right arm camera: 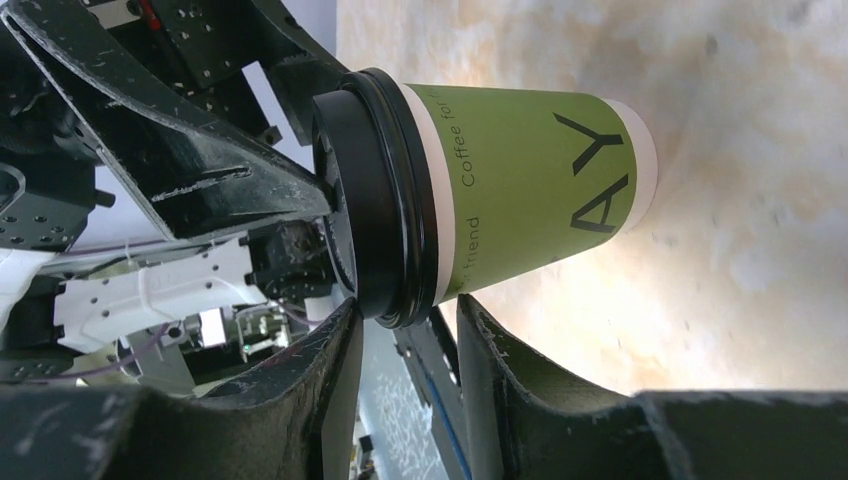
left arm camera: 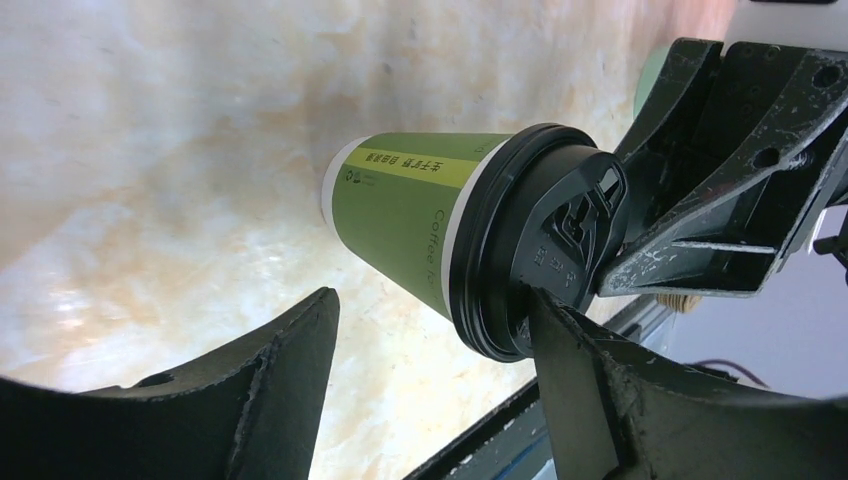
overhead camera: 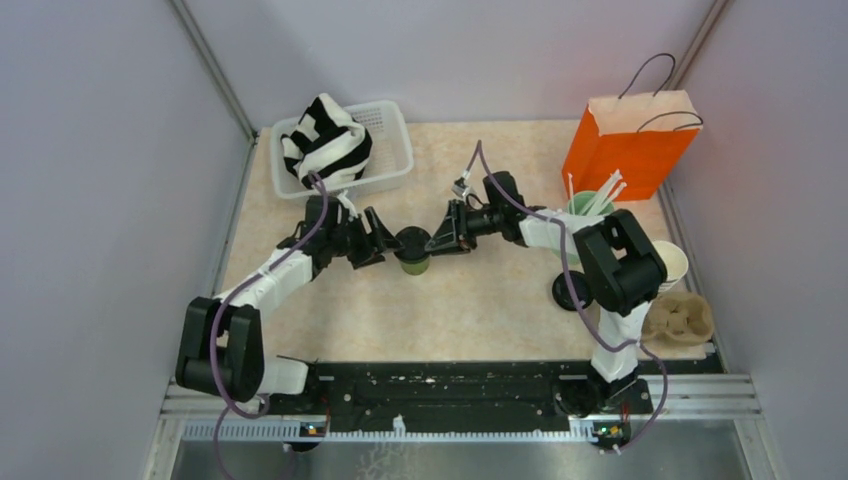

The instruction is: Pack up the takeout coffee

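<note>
One takeout coffee cup (overhead camera: 412, 262), green with a black lid (overhead camera: 411, 241), stands upright mid-table between both grippers. My left gripper (overhead camera: 385, 245) is open. In the left wrist view one finger (left arm camera: 575, 370) rests on the lid (left arm camera: 540, 250) and the other finger (left arm camera: 285, 375) stands clear of the cup (left arm camera: 400, 215). My right gripper (overhead camera: 437, 240) is part open at the lid's edge. One right fingertip (right arm camera: 335, 355) is on the lid top (right arm camera: 375, 200). The other (right arm camera: 490, 350) is beside the cup wall (right arm camera: 530, 180), just under the rim. A loose black lid (overhead camera: 566, 291) lies at the right.
An orange paper bag (overhead camera: 628, 145) stands at the back right, with a mint tumbler of white straws (overhead camera: 590, 205) in front of it. A lidless pale cup (overhead camera: 672, 265) and a cardboard cup carrier (overhead camera: 680, 320) sit at the right edge. A white basket (overhead camera: 385, 160) with striped cloth is back left.
</note>
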Motion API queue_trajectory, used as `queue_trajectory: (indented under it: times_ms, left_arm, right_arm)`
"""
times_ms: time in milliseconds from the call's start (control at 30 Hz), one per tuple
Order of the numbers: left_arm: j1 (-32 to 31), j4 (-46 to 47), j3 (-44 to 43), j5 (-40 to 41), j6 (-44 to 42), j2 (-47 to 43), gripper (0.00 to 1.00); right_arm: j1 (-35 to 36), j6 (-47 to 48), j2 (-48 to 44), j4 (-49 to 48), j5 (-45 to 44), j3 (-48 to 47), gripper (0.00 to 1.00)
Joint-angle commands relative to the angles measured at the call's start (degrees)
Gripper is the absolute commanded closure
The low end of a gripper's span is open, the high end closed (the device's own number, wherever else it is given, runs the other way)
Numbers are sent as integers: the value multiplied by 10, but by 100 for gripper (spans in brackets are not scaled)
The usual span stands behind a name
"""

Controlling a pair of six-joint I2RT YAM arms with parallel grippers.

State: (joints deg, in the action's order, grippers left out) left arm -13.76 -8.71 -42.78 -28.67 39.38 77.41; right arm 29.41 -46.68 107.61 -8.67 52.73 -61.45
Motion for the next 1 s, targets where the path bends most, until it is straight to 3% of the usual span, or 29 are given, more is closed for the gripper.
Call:
queue_trajectory:
  times_ms: [0,533,867,967]
  left_arm:
    - [45,-39,-8,23,-27,0,26]
    - [157,-111,-79,111,-87,27,22]
    - [157,-133,-121,154,-113,2,2]
    - [158,-154,-138,166,-117,-14,2]
  right_arm:
    - [29,23,75,47,-76,-64,62]
    - [106,-82,293,33,-109,-365,61]
    - [119,-93,305,71,-130,-441,43]
    - [118,-80,287,110,-130,-452,35]
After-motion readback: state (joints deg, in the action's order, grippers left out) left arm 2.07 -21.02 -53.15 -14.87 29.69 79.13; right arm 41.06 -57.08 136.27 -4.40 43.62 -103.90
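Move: The lidded coffee cup stands between the hands, its middle about 5 cm to the right of the left hand, 2 cm farther out and some 4 cm lower; from the right hand it lies roughly 5 cm left, level in reach and 4 cm lower. The white basket's middle is about 26 cm ahead of the left hand and 12 cm to its left; the striped cloth inside it is some 29 cm ahead and 16 cm left. Leftwards and somewhat forward, both hands travel together with the lidded cup between them, about 13 cm left for the left hand and 16 cm for the right, at nearly constant height. A finger of each stays against the lid. The left wrist turns counter-clockwise some 20 degrees and rolls, its left side rising; towards the end both hands slow and open wider. ##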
